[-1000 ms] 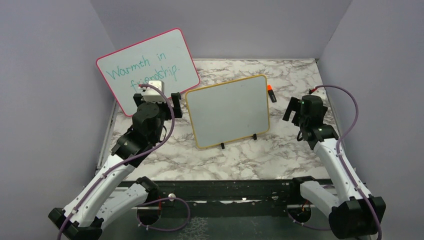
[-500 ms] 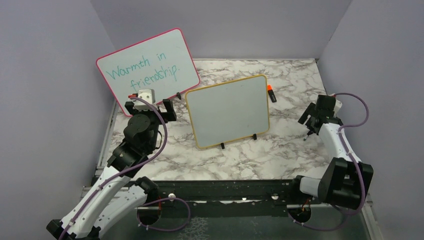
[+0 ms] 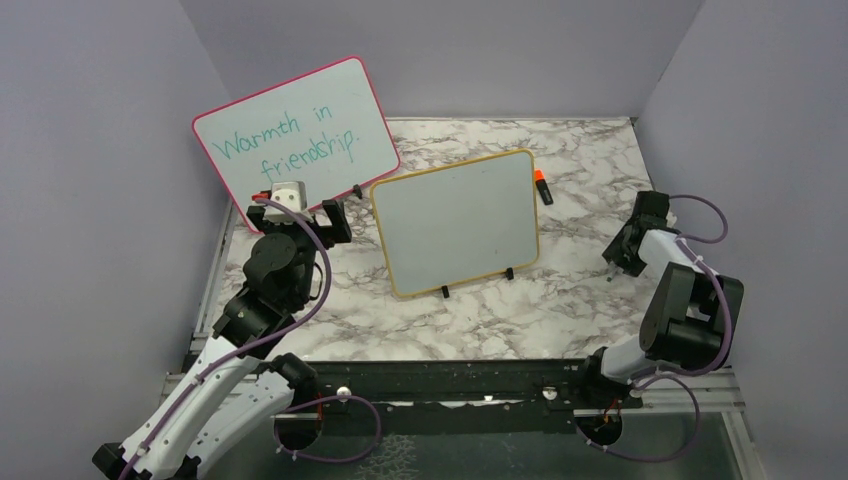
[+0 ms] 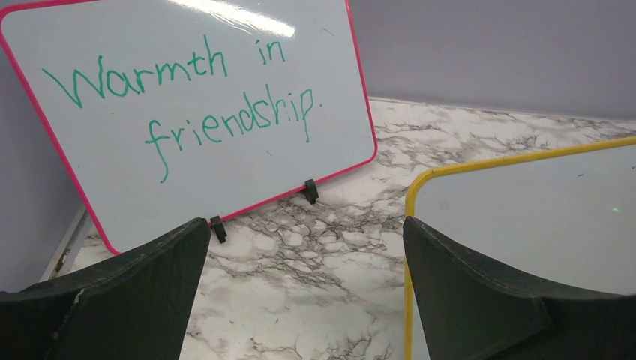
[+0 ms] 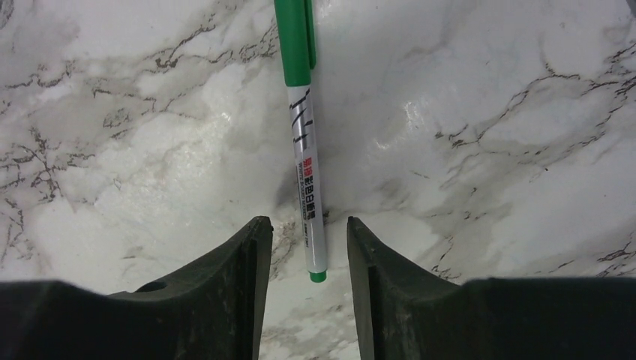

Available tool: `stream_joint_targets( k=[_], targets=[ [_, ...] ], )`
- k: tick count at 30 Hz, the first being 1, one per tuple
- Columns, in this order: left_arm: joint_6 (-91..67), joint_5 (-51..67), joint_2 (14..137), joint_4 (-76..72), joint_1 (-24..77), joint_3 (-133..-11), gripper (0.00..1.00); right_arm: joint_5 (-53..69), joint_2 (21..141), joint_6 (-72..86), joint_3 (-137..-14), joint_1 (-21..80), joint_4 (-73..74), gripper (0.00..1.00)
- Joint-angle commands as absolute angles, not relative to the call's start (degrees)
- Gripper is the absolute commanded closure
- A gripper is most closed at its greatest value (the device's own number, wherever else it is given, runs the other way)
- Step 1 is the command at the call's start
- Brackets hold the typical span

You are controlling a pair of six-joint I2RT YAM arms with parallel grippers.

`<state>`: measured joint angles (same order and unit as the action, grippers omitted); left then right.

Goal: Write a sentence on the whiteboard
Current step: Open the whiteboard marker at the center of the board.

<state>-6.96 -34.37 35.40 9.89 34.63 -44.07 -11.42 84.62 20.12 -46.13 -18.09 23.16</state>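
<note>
The yellow-framed whiteboard [image 3: 455,222] leans on small black feet mid-table, and its edge [image 4: 525,217] shows in the left wrist view. Its surface is blank; the sentence is on the pink-framed board. A green-capped white marker [image 5: 304,135] lies flat on the marble. My right gripper [image 5: 307,223] hovers low over the marker's tail end, jaws half narrowed, with a gap on each side of the barrel. That gripper [image 3: 625,255] sits near the table's right edge. My left gripper [image 3: 300,215] is wide open left of the whiteboard, and the left wrist view shows nothing in it [image 4: 306,225].
A larger pink-framed board [image 3: 295,130] reading "Warmth in friendship" leans at the back left [image 4: 187,112]. An orange-capped black marker [image 3: 541,186] lies behind the whiteboard's right corner. Purple walls enclose the marble table [image 3: 480,310] on three sides.
My right arm has folded back toward the right wall and lowered its wrist over the green marker, jaws narrowing. The left arm drew back slightly and stayed open.
</note>
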Motion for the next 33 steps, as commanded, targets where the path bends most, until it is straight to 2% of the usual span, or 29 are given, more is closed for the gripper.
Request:
stream_joint_targets(
  k=[1,10,16,25,33],
  targets=[
    [-6.5,-34.3,34.7,7.9,35.0,-43.6,0.01,-10.3,87.1,19.9,-48.9,-19.2,21.6,0.57],
    [-5.9,-31.4,35.1,7.3,34.9,-43.4,0.01,-9.9,91.8,19.2,-49.2,-19.3,20.5,0.67],
    [-5.4,-28.2,35.1,7.4,34.9,-43.7,0.01,-8.9,94.2,18.1,-50.4,-19.3,21.9,0.99],
    [-4.8,-23.1,36.4,6.6,34.8,-43.4,0.01,-3.0,87.3,15.7,-49.3,-19.2,21.7,1.0],
    [-4.9,-16.9,36.7,7.7,34.8,-44.4,0.01,10.7,75.0,16.9,-46.0,-17.8,20.3,1.0]
  ],
)
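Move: Lying just under the right hand's half-closed fingers, the green-capped whiteboard marker has its tail end nearest to them; its middle is about 5 cm ahead, 3 cm to the right and 1 cm lower. From that hand the orange-tipped pen is some 27 cm ahead and 15 cm left, and the middle of the yellow-framed whiteboard roughly 16 cm ahead and 43 cm left. From the left hand the marker is about 80 cm right, 7 cm ahead and 30 cm below. Easing forward about 2 cm along the marker towards its cap and sinking the last 1.5 cm, the right hand shuts its fingers from half open and pinches the barrel nearer the tail. Then it lifts some 4 cm, swinging about 3 cm left towards the yellow-framed board, with a slight counter-clockwise turn and upward tilt. The empty, open left hand drifts 4 cm right, yawing clockwise. ##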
